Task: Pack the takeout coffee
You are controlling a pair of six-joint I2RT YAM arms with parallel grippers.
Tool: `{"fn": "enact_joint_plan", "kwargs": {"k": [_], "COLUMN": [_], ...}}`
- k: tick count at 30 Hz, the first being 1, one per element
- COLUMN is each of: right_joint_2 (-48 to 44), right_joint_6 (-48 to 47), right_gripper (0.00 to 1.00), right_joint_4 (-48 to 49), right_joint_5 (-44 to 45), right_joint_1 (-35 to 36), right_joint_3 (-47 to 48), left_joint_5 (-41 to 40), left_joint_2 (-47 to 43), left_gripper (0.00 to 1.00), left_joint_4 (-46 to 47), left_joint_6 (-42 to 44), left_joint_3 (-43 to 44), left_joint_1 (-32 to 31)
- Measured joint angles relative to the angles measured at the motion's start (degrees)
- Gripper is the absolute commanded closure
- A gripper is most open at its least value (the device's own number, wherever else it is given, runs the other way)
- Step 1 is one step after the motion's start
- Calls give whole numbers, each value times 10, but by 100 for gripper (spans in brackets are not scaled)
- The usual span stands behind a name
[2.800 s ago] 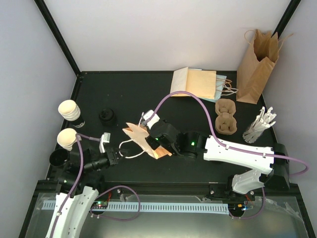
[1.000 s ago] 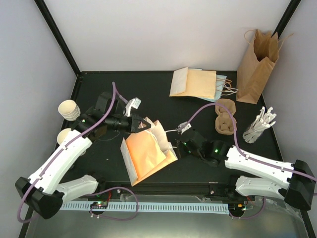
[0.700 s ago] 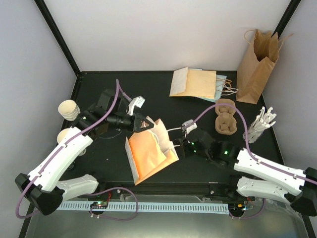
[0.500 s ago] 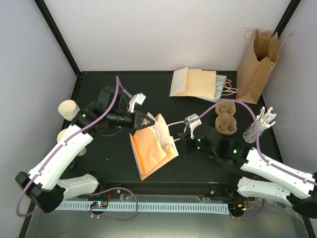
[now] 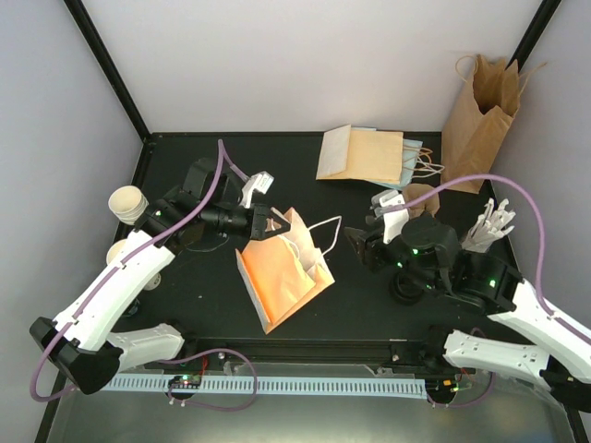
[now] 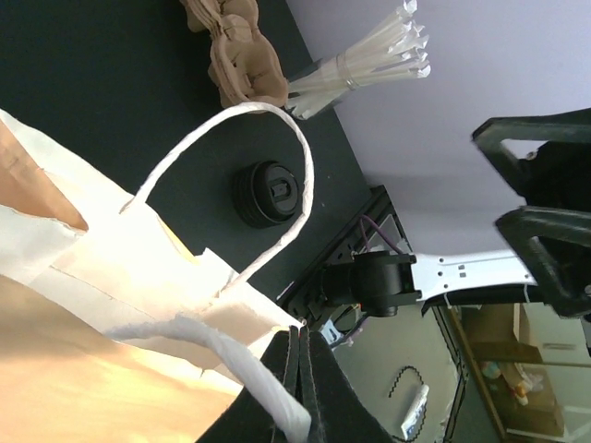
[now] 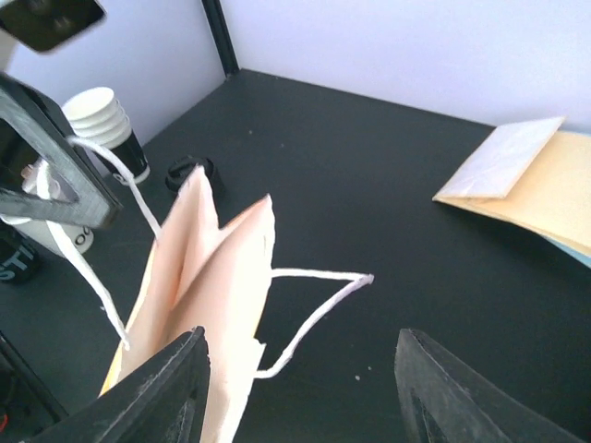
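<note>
A tan paper bag [image 5: 282, 272] with white handles lies half open in the middle of the black table [image 5: 369, 208]. My left gripper [image 5: 270, 224] is shut on one white handle [image 6: 231, 355] at the bag's mouth. My right gripper [image 7: 305, 369] stands open just right of the bag [image 7: 217, 277], nothing between its fingers. The other handle [image 7: 319, 305] lies loose on the table ahead of it. Cream paper cups [image 5: 128, 202] are stacked at the far left, with no lids on them. A second stack [image 5: 118, 251] is partly behind my left arm.
A black lid [image 7: 189, 172] lies near the cup stack [image 7: 100, 115]. Flat bags [image 5: 365, 155] lie at the back. A tall kraft bag [image 5: 480, 111] stands in the back right corner. A pulp cup carrier [image 5: 423, 197] and a bundle of white sticks [image 5: 487, 226] sit at the right.
My right gripper has opened, left the bag's edge and drawn back to the right. The left gripper keeps the handle; the bag's mouth has lifted and shifted slightly right.
</note>
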Motion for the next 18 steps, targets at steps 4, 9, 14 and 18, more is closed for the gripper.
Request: {"fn": "enact_joint_plan", "kwargs": {"k": [4,9,14,18], "right_joint_2": [5,46,103,153], "right_joint_6": [-12,-18,-14,-7], "right_gripper": [50,90,99,99], "right_joint_4": [-5,-2,4,8], "right_joint_5": [-16,-62,-101,-116], "right_joint_1": [0,0,0,0], "right_joint_3": [33,79,91,91], "left_joint_5": [0,0,0,0], "left_joint_2": [0,0,0,0], "left_gripper": [98,98,98,98], "left_joint_4": [0,1,2,2], "left_joint_6": [0,0,0,-1], "left_joint_3": [1,14,16,16], "left_joint_1": [-4,-9,-14,-19]}}
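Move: About 10 cm to the right hand's left, 1 cm ahead and 6 cm below lies the open mouth of the paper bag; its loose white handle sticks out between, some 5 cm left, 3 cm ahead and 6 cm down. On the table about 30 cm below are the black lids, roughly 14 cm right and 1 cm back. From the left hand, which already holds the other handle, the mouth lies about 4 cm right, 2 cm back and 5 cm down. Sweeping about 7.5 cm left towards the bag's mouth, the right hand first rises some 3.5 cm, then dips about 4 cm, while its half-open empty fingers close fully. The wrist turns roughly 10 degrees counter-clockwise and tips a little downward, bringing the shut fingertips close to the mouth's right side; contact can't be seen. The left hand keeps its pinch on the handle, easing up about 1 cm. ##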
